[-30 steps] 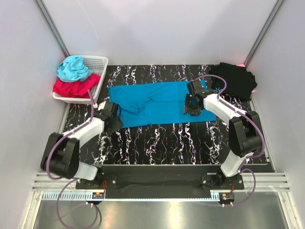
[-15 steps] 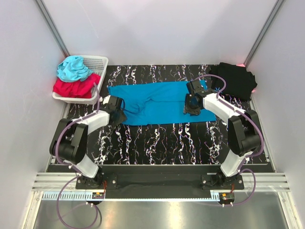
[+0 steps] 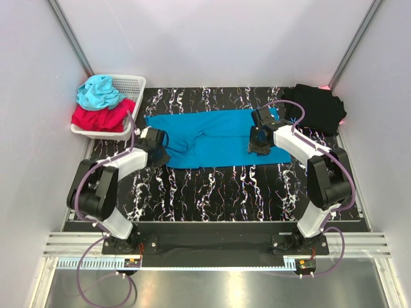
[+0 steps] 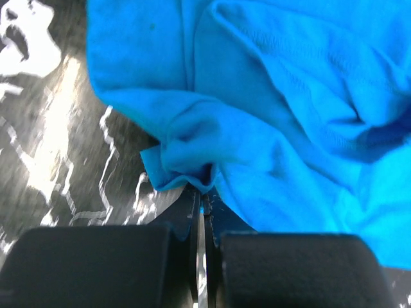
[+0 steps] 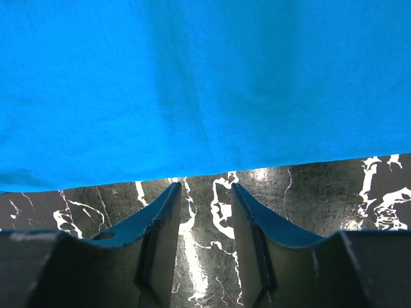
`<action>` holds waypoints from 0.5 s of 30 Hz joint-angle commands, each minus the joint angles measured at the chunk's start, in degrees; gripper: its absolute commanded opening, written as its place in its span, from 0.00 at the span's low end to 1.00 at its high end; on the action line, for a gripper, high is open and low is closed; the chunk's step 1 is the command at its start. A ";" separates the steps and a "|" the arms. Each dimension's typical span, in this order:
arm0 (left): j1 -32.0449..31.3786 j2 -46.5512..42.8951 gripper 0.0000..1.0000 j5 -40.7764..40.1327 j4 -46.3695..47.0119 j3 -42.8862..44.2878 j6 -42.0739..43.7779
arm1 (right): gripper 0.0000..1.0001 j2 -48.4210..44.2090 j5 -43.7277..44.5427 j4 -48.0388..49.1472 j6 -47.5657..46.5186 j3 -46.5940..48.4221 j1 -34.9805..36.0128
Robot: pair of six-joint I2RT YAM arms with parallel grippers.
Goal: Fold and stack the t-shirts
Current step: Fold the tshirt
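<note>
The medium-blue t-shirt (image 3: 212, 138) lies spread across the far half of the marble table. My left gripper (image 3: 158, 151) is at its near-left corner. In the left wrist view that gripper (image 4: 204, 190) is shut, pinching a bunched fold of the blue t-shirt (image 4: 289, 122) between its tips. My right gripper (image 3: 257, 145) hovers above the shirt's right part. In the right wrist view it (image 5: 204, 190) stands open just short of the blue t-shirt's (image 5: 192, 83) edge, with bare table between its fingers. The black t-shirt (image 3: 316, 108) lies folded at the far right corner.
A white basket (image 3: 136, 83) at the far left holds a light-blue cloth (image 3: 97, 91) and a red cloth (image 3: 96, 118). White walls close in three sides. The black marble table (image 3: 212, 189) stretches between the shirt and the arm bases.
My left arm swung towards the shirt's near-left corner, then its jaws closed on the cloth there. The right arm has stayed where it was.
</note>
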 commanded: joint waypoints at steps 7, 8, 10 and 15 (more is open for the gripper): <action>-0.85 -16.76 0.00 0.57 -9.57 -0.37 -0.99 | 0.43 -0.05 0.81 -0.02 0.47 1.71 0.63; -0.85 -18.25 0.00 0.84 -11.67 0.07 -1.17 | 0.43 -0.06 0.81 -0.11 0.56 1.71 0.72; -1.11 -19.40 0.00 2.24 -13.27 0.16 -1.26 | 0.43 -0.14 0.81 -0.11 0.56 1.80 0.63; -1.81 -22.65 0.00 5.05 -14.86 -2.30 -1.87 | 0.43 0.30 0.72 -0.11 0.65 2.24 0.63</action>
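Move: The near left corner of the blue t-shirt is already pinched in my left fingertips, just off the table. A bunched fold in the shirt lies about 5 cm ahead and 5 cm to the right, and the shirt's middle some 7 cm ahead and 17 cm right. The basket stands roughly 18 cm ahead and 17 cm left. From my idle right hand, that corner is about 30 cm left, nearly level with it and some 5 cm lower. Keeping the pinch on the corner, I raise my left hand about 8 cm. I draw it back towards my base as it climbs, some 4 cm by the end, away from the bunched fold, and the fingers stay shut and tip outward only slightly. ##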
